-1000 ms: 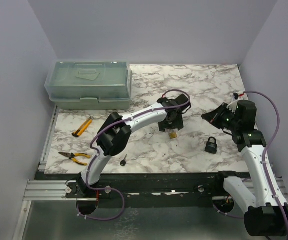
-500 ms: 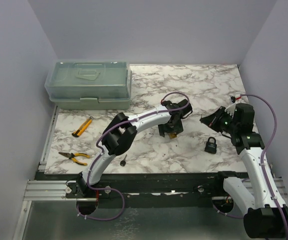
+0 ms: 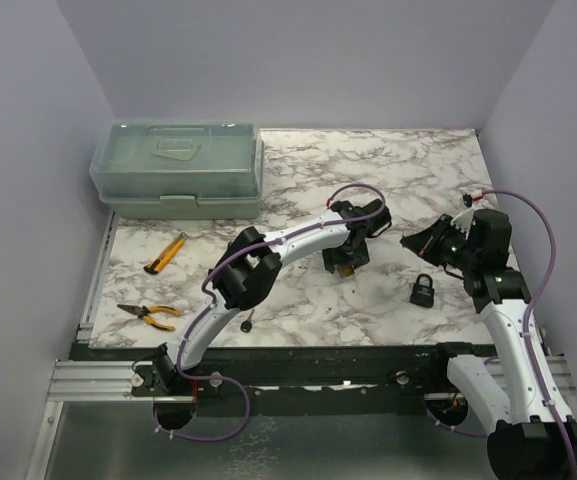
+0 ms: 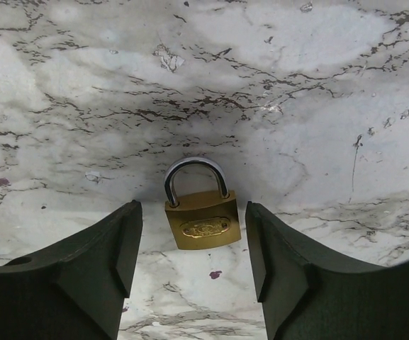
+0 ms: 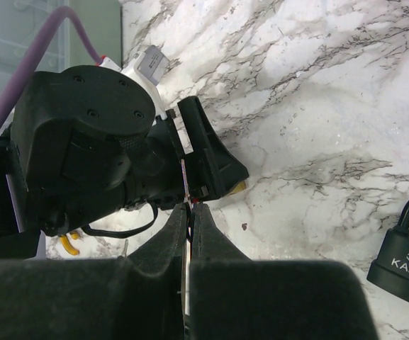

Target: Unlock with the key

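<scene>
A brass padlock with a steel shackle lies flat on the marble, and in the top view the brass padlock sits mid-table. My left gripper is open and straddles it, one finger on each side with a gap to the body. My left gripper hangs low over it. To its right, my right gripper is shut and points at the left gripper. In the wrist view the right gripper pinches the key, a thin metal blade seen edge-on. Its head is hidden.
A black padlock lies under the right arm. Another small dark-headed key lies near the front edge. Yellow-handled pliers and a yellow knife lie at the left. A green toolbox stands at the back left.
My left gripper has come down around the brass padlock and its jaws have narrowed slightly. The right gripper has shifted a little left and lower, still shut.
</scene>
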`<control>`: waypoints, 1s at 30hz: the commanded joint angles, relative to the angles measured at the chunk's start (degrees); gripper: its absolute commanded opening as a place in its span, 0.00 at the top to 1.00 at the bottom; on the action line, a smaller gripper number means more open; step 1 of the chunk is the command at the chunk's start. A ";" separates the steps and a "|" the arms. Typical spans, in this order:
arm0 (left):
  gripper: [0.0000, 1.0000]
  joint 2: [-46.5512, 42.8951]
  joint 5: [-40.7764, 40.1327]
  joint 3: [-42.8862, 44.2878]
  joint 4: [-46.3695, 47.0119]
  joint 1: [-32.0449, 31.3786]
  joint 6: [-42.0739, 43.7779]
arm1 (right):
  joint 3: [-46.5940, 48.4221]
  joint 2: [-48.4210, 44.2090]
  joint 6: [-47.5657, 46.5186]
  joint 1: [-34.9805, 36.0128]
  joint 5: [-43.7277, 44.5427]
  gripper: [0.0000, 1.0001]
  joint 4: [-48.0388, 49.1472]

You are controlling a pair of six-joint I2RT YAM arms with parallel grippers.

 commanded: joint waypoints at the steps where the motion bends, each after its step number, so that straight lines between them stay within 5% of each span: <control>1: 0.38 2.74 -2.84 2.36 -1.75 -0.44 -0.76 | -0.95 -0.99 -1.13 -0.37 -1.87 1.00 -1.50; 15: 0.71 2.24 -4.68 -0.95 -1.84 -0.48 1.81 | -1.32 -0.91 -1.20 -0.37 -2.10 1.00 -1.06; 30: 0.67 -6.63 -7.48 -15.85 0.92 -0.17 0.59 | -1.62 -0.10 -0.75 -0.37 -4.41 1.00 -0.21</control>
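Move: The small brass padlock lies flat between the left hand's open fingertips, about 1 cm ahead of and 1 cm below the hand point, with its shackle pointing forward. The black padlock stands some 19 cm to the right and 5 cm nearer the base; the black-headed key lies about 24 cm to the left and 13 cm back. From the right hand, which holds the thin key, the brass padlock is roughly 16 cm left, 2 cm ahead and 18 cm below. Staying low, the left hand shuts its fingers on the two side faces of the brass padlock's body while edging about 1 cm left. Keeping that pinch, it goes on leftward without lifting, drawing the padlock across the marble for a total of some 3.5 cm left, with a slight drift back towards the base near the end. ##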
